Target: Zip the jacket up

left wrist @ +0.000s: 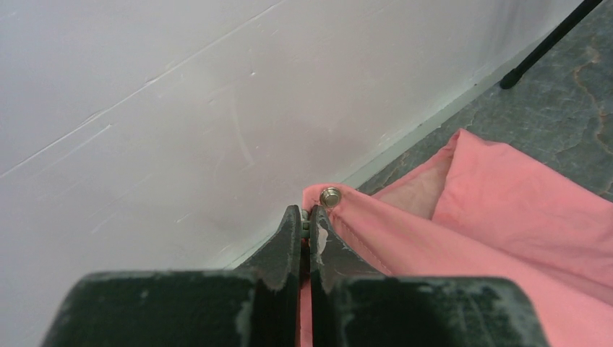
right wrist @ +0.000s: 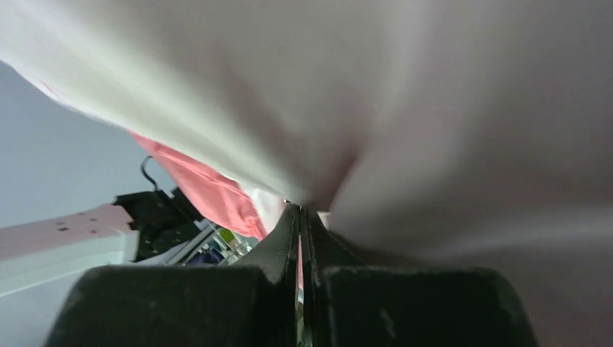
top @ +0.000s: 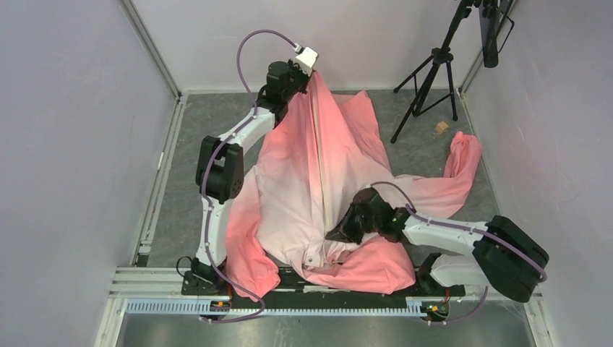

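Observation:
The jacket [top: 303, 181] lies spread on the grey table, salmon pink at the edges and pale in the middle, with its cream zipper strip [top: 318, 166] stretched down the front. My left gripper [top: 312, 74] is shut on the jacket's top edge at the far wall; in the left wrist view [left wrist: 306, 215] a metal snap [left wrist: 330, 196] sits just past the fingertips. My right gripper [top: 340, 233] is shut on the pale lower part near the zipper; the right wrist view [right wrist: 301, 211] shows pale cloth [right wrist: 434, 108] bunched at the fingertips. The zipper slider is hidden.
A black tripod [top: 432, 69] stands at the back right, with a small tan block [top: 441, 128] beside it. One jacket sleeve [top: 463, 166] reaches to the right wall. The white back wall [left wrist: 181, 108] is close behind the left gripper.

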Available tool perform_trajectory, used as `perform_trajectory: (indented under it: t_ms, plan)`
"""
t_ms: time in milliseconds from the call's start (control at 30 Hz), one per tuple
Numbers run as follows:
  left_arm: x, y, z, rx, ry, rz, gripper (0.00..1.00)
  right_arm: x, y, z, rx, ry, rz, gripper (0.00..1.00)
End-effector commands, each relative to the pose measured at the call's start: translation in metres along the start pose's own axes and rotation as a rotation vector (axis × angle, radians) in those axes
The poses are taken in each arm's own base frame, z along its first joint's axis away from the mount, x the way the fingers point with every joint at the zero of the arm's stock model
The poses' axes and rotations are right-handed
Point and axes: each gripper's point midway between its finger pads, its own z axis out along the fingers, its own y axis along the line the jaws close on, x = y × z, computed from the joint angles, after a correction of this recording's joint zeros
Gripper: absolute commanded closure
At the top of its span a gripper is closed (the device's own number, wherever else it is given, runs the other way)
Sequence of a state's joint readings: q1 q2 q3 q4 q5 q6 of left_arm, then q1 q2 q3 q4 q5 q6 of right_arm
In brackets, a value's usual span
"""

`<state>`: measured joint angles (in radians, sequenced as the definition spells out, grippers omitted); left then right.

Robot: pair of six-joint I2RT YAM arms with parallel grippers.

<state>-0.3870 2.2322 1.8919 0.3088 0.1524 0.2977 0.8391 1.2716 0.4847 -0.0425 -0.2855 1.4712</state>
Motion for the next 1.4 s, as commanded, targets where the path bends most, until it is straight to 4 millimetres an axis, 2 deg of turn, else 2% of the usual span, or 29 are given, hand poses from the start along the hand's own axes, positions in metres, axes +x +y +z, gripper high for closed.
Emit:
perform_trajectory:
  t_ms: [0, 133, 300, 433, 533, 600, 633, 667, 700, 767, 800, 833, 900, 933, 1033, 1133, 1200, 1300, 1367]
  plan:
    - [-0.052, 0.062, 0.005, -0.225, -0.148, 0.133, 0.98, 0.049, -0.054, -0.006, 0.136, 0.123, 0.065, 1.0]
    - [-0.03, 0.074, 0.013, -0.265, -0.102, 0.153, 0.98, 0.082, -0.065, -0.017, 0.165, 0.205, 0.051, 1.0]
    - [-0.004, 0.082, 0.021, -0.309, -0.039, 0.173, 0.98, 0.107, -0.069, -0.034, 0.174, 0.256, 0.03, 1.0]
    - [0.006, 0.081, 0.026, -0.306, -0.014, 0.181, 0.98, 0.115, -0.067, -0.046, 0.17, 0.252, 0.002, 1.0]
    - [0.01, 0.077, 0.026, -0.299, -0.003, 0.192, 0.98, 0.117, -0.07, -0.047, 0.163, 0.241, -0.006, 1.0]
    - [0.012, 0.072, 0.022, -0.296, -0.004, 0.199, 0.98, 0.113, -0.072, -0.044, 0.146, 0.219, -0.021, 1.0]
    - [0.012, 0.069, 0.018, -0.298, -0.012, 0.195, 0.97, 0.108, -0.067, -0.041, 0.106, 0.186, -0.046, 1.0]
    - [0.014, 0.064, 0.015, -0.294, -0.014, 0.183, 0.91, 0.099, -0.061, -0.039, 0.06, 0.132, -0.089, 0.96]
    - [0.011, 0.062, 0.01, -0.29, -0.021, 0.171, 0.79, 0.091, -0.052, -0.038, 0.01, 0.081, -0.131, 0.76]
    - [0.009, 0.057, -0.002, -0.296, -0.026, 0.138, 0.47, 0.07, -0.033, -0.042, -0.082, -0.047, -0.217, 0.4]
    - [0.002, 0.057, -0.012, -0.31, -0.045, 0.107, 0.34, 0.061, -0.022, -0.046, -0.126, -0.106, -0.281, 0.33]
    - [-0.001, 0.054, -0.02, -0.306, -0.047, 0.077, 0.26, 0.049, -0.012, -0.052, -0.154, -0.181, -0.361, 0.27]
    - [-0.01, 0.049, -0.041, -0.296, -0.046, -0.01, 0.01, 0.023, -0.006, -0.068, -0.105, -0.328, -0.535, 0.17]
    - [-0.011, 0.043, -0.051, -0.275, -0.026, -0.063, 0.0, 0.014, 0.007, -0.079, -0.115, -0.393, -0.624, 0.14]
    - [-0.041, 0.024, -0.088, -0.184, 0.003, -0.248, 0.0, -0.003, 0.043, -0.112, -0.14, -0.535, -0.997, 0.1]
    - [-0.069, 0.003, -0.138, -0.121, 0.082, -0.495, 0.0, -0.027, 0.074, -0.153, -0.082, -0.711, -1.231, 0.06]
    - [-0.087, -0.014, -0.173, -0.074, 0.125, -0.652, 0.0, -0.047, 0.092, -0.185, -0.03, -0.859, -1.282, 0.02]
    - [-0.146, -0.044, -0.231, 0.124, 0.027, -0.743, 0.01, -0.074, 0.113, -0.24, 0.051, -1.088, -1.245, 0.02]
    - [-0.194, -0.052, -0.284, 0.219, -0.113, -0.704, 0.01, -0.078, 0.137, -0.283, 0.028, -1.192, -1.233, 0.02]
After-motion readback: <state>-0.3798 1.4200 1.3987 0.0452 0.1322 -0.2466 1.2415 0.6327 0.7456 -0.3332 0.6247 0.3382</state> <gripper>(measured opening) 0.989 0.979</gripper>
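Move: The near end of the jacket's zipper lies about 9 cm back from the right hand, level left to right and a couple of centimetres lower; a snap button sits some 4 cm left of that end, the right pink sleeve about 15 cm right and 8 cm back of the hand. The left hand already grips the far end of the zipper, right at its fingers; the folded flap's far corner lies roughly 17 cm right, level ahead, 22 cm down. The zipper pull, already pinched in the right fingers, is drawn back about 10 cm to the zipper's near end and held there, while the left hand keeps hold of the far end, drawing it forward slightly and lowering it. Both hands then open wide: the right rises some 20 cm, going forward and right as its fingers tip up steeply, and the left swings back and up, well clear. ##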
